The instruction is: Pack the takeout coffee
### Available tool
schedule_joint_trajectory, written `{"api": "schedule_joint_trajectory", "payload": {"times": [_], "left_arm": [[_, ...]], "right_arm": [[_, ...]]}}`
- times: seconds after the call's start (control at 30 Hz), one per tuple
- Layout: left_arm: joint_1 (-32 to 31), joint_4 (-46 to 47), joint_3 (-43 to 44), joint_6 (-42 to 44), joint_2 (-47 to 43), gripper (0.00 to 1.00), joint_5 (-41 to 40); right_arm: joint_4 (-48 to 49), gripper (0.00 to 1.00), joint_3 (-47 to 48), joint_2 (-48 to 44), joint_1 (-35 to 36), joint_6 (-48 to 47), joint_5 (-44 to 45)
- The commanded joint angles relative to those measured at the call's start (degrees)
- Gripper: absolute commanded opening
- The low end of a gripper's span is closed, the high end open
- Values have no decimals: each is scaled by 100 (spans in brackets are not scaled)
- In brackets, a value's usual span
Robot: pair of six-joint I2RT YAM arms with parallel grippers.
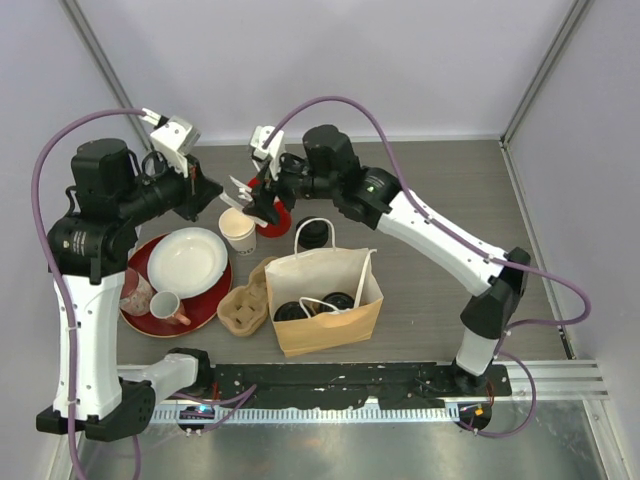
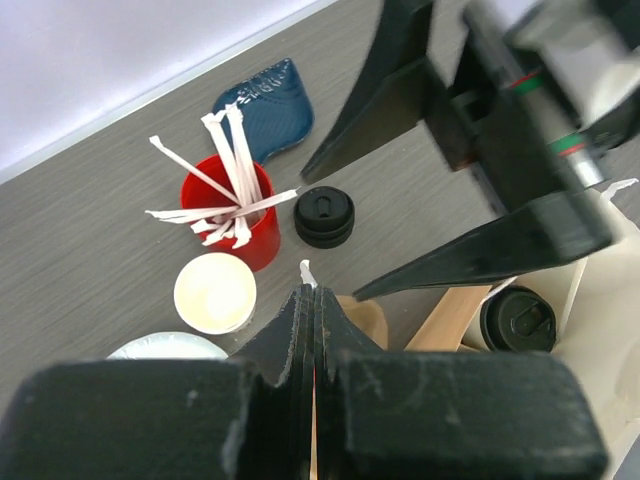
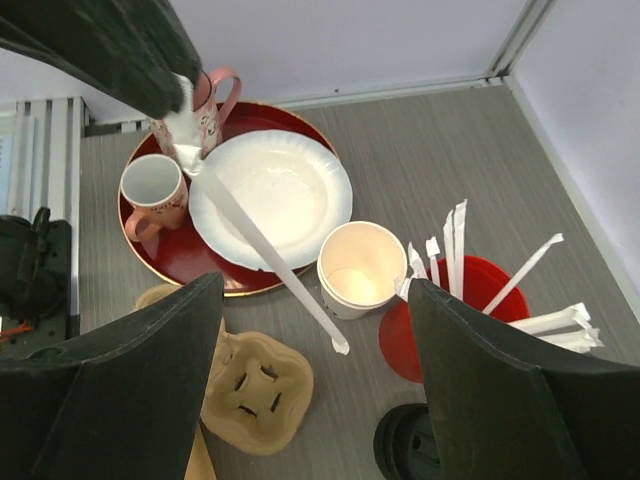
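Note:
Two lidded takeout coffee cups [image 1: 293, 310] stand inside the brown paper bag [image 1: 330, 328]. A stack of black lids sits on the table behind the bag. An open cream paper cup without a lid [image 1: 238, 230] [image 3: 360, 265] stands beside the red cup of white sticks [image 2: 235, 215] [image 3: 470, 300]. My left gripper [image 1: 213, 190] [image 2: 310, 292] is shut on a white wrapped stick [image 3: 262, 250], which slants down toward the open cup. My right gripper [image 1: 255, 195] [image 3: 318, 290] hangs open above the open cup and the red cup, with the free end of the white stick at its fingers.
A brown pulp cup carrier [image 1: 245, 305] [image 3: 255, 390] lies left of the bag. A red tray [image 1: 207, 313] at the left holds a white plate [image 1: 185, 260], a mug [image 3: 150, 190] and a pink jug [image 3: 205, 100]. A blue object [image 2: 265, 100] lies near the back wall.

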Motion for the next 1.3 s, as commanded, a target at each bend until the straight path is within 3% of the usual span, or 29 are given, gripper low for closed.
{"api": "schedule_joint_trajectory", "payload": {"times": [0.0,0.23,0.3,0.33,0.37,0.43,0.47,0.6,0.63,0.67,0.7,0.83,1.0,1.13,1.27], "left_arm": [[-29,-188,184,35,-5,0,298],[-21,-153,211,-35,4,0,403],[-29,-145,219,-44,-5,0,395],[-29,-127,237,-70,-5,0,395],[-29,-118,246,-79,4,0,403],[-21,-118,281,-96,13,0,412],[-29,-118,290,-105,13,0,403],[-29,-40,351,-96,4,2,167],[-21,-22,360,-114,13,19,-104],[-29,5,360,-158,22,43,-280],[-29,40,386,-149,30,99,-421],[-29,93,413,-184,-5,100,-993],[-29,101,185,-158,-5,100,-950],[-29,172,-61,-123,-22,100,-968],[-29,198,-228,-88,-13,100,-924]], "right_arm": [[255,79,436,163,68,-340,-429],[484,74,454,523,165,-200,-658],[519,67,472,577,182,-138,-746],[563,61,472,594,200,-112,-764],[589,40,472,594,209,-42,-781],[659,19,454,577,209,38,-790],[660,2,445,551,200,64,-773],[887,1,217,261,209,265,-361],[1071,1,104,182,209,336,-238],[1195,1,50,-10,209,432,-132],[1318,1,6,-108,209,738,191],[2230,1,-432,-828,200,1661,1385],[3146,1,-1276,-2311,209,2235,2417],[2780,1,-1847,-3356,200,2375,2716],[2357,1,-2576,-4378,209,3094,2788]]}}
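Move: The wrapped straw, held by its thick end in the left hand's shut fingers, slopes down towards the right hand; its middle is about 4 cm left of, 1 cm back from and 2 cm below the right hand. From the left hand that middle lies about 5 cm right, 3 cm back and 6 cm down. Well below the right hand, some 27 cm, stand the red cup, 6 cm ahead and 1 cm left, the white cup, 9 cm left and 1 cm back, and the black lids, 10 cm right and 2 cm ahead. The straw passes from hand to hand: the right hand's open fingers slide about 4 cm left and 3 cm down around its free stretch and pinch it near the middle while the left hand holds nearly still. Then the left fingers open wide and let go, and the right hand carries the straw quickly up and right, over 20 cm each way, drawing somewhat back and rolling its left side up some 45 degrees. ##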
